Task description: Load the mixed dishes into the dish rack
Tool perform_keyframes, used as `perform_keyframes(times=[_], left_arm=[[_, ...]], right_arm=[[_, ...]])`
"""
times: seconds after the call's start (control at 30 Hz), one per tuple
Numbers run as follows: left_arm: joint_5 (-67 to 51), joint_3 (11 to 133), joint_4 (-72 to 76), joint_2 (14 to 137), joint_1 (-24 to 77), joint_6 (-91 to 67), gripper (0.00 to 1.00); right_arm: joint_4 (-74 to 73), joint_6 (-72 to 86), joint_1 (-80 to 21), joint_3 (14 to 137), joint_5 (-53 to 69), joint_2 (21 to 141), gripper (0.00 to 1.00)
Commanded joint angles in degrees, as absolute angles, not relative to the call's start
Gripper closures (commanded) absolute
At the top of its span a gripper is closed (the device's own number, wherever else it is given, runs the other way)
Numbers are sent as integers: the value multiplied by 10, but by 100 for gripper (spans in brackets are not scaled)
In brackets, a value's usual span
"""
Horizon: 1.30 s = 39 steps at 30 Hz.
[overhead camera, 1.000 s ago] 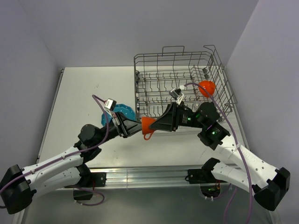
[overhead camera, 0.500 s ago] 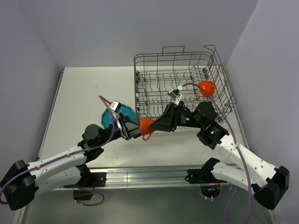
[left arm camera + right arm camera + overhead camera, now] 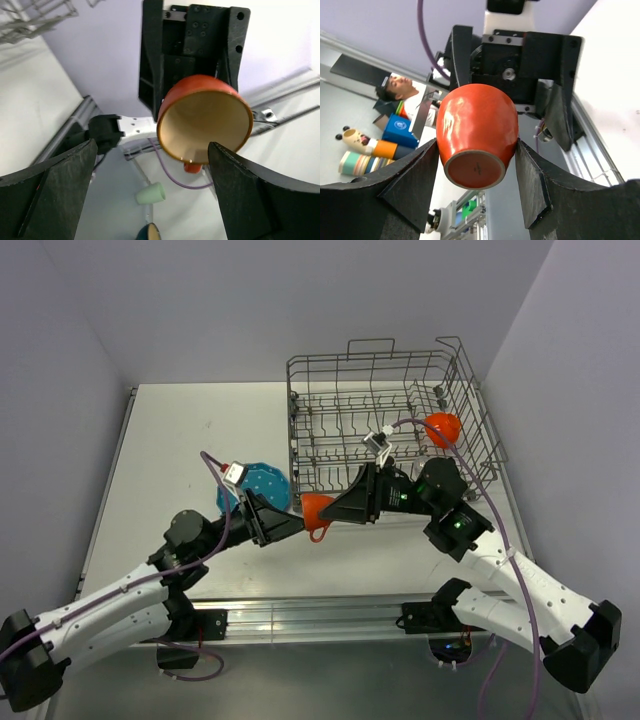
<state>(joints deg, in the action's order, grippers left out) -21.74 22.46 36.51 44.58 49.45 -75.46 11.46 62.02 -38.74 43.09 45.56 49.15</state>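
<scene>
The small orange cup hangs above the table just in front of the dish rack. My right gripper is shut on it, one finger pressed on each side of its body. My left gripper stands open just left of the cup, its fingers wide apart and clear of the rim. The cup's mouth faces the left wrist camera and its base faces the right one. An orange-red bowl sits inside the rack at the right. The teal dotted plate lies on the table left of the rack, partly behind my left arm.
The wire rack's near left corner is close behind the cup. The white table stretches left of the rack. An aluminium rail runs along the near edge. A pale green cup shows below in the left wrist view.
My left gripper has opened and let go of the orange cup. The cup stays in my right gripper, almost unmoved.
</scene>
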Motion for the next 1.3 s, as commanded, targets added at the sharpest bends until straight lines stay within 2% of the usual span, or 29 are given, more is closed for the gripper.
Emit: perform_keyframes(times=[0.0, 0.13, 0.27, 0.43, 0.6, 0.8, 1.0, 1.27], left_arm=[[-165, 250, 236, 397, 486, -698, 1], [-108, 264, 136, 349, 473, -679, 1], [-5, 309, -55, 327, 472, -670, 1], [106, 352, -177, 308, 472, -680, 1], [170, 378, -265, 296, 473, -703, 1], [203, 374, -291, 273, 472, -709, 1], [207, 369, -290, 272, 472, -701, 1], [208, 365, -287, 285, 472, -688, 1]], right_arm=[[113, 600, -372, 441, 442, 475, 100], [97, 592, -364, 442, 444, 474, 100], [71, 576, -356, 452, 440, 475, 100], [20, 542, -346, 469, 425, 484, 100], [-32, 503, -331, 497, 403, 501, 100], [-155, 419, -308, 590, 329, 565, 100], [-353, 343, -305, 743, 150, 674, 100], [-446, 302, -305, 864, 21, 804, 100]])
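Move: Gripped in the right hand, the orange mug is bound for the rack's front-left tines, roughly 23 cm ahead, 6 cm right and 24 cm below; the black mug stands about 10 cm right of that spot, the glass some 20 cm right. From the open left hand, the blue plate lies about 24 cm ahead, 16 cm left and 30 cm down, with the rack's front-left corner some 15 cm ahead, 5 cm left and 26 cm down. Carrying the orange mug in an unchanged grip, the right hand first sinks gently, then sweeps forward about 19 cm over the rack's front edge, drifting right and dropping 6 cm in all, its fingers tipping down some 40 degrees and swinging clockwise to forward-left. Backing out leftward, the left hand, still open, goes 12 cm left, 8 down and 7 forward towards the plate, turning counter-clockwise as its fingers tip down, then eases to a stop. ##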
